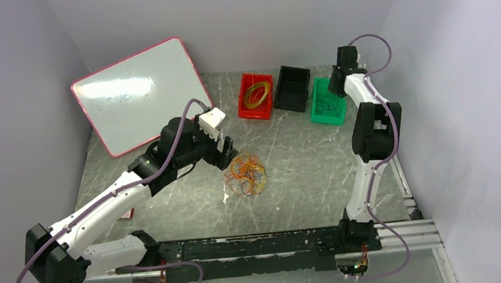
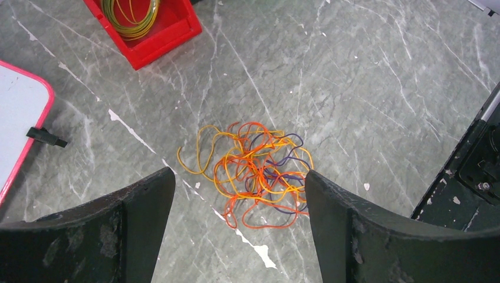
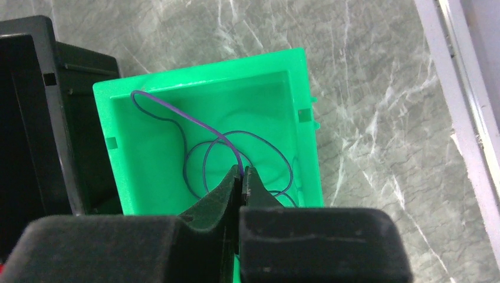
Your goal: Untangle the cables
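The cables lie as a hand-sized tangle of yellow, orange-red and dark purple loops on the grey marble table. My left gripper hovers just left of and above the tangle, open wide, and in its wrist view the tangle lies between and beyond its fingertips. My right gripper hangs over the green bin at the back right. It is shut on a thin purple cable, which loops down into the green bin.
A red bin holding coiled yellow loops and a black bin stand left of the green one. A pink-framed whiteboard leans at the back left. A metal rail runs along the near right edge.
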Available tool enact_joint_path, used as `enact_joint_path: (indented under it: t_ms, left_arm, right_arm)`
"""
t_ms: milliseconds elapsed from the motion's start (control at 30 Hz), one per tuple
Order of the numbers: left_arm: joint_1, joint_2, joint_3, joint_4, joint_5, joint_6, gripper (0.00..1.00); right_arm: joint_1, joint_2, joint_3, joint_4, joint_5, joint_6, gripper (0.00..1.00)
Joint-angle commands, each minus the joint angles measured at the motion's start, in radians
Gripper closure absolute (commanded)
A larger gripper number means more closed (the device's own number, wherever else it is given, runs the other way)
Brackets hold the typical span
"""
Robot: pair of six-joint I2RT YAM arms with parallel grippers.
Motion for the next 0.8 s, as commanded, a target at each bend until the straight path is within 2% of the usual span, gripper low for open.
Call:
enact_joint_path:
  t_ms: [0,267,767]
  left_arm:
    - [0.006,0.009,0.025,0.015,0.022,-0.011,0.15]
    - [0.005,0.01,0.025,0.011,0.025,-0.012,0.15]
    - [0.005,0.011,0.024,0.01,0.025,-0.015,0.15]
  right_arm:
    - [0.006,-0.054,-0.041,0.0,-0.02,0.025,1.0]
    - [0.02,-0.042,-0.111,-0.02,0.003,0.084,1.0]
    - [0.043,0.099,-0.023,-0.038,0.075,0.054,1.0]
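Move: The right hand, already shut on the purple cable, is above the green bin; the bin's middle is some 3 cm back, 2 cm left and 7 cm below. The black bin stands about 3 cm ahead, 15 cm left and 6 cm below it, the red bin roughly 1 cm ahead, 29 cm left and 6 cm below. From the idle left hand, the green bin is some 24 cm ahead, 37 cm right and 21 cm below. Keeping its pinch on the purple cable, the right hand eases back-left, then sinks about 6.5 cm into the green bin. ##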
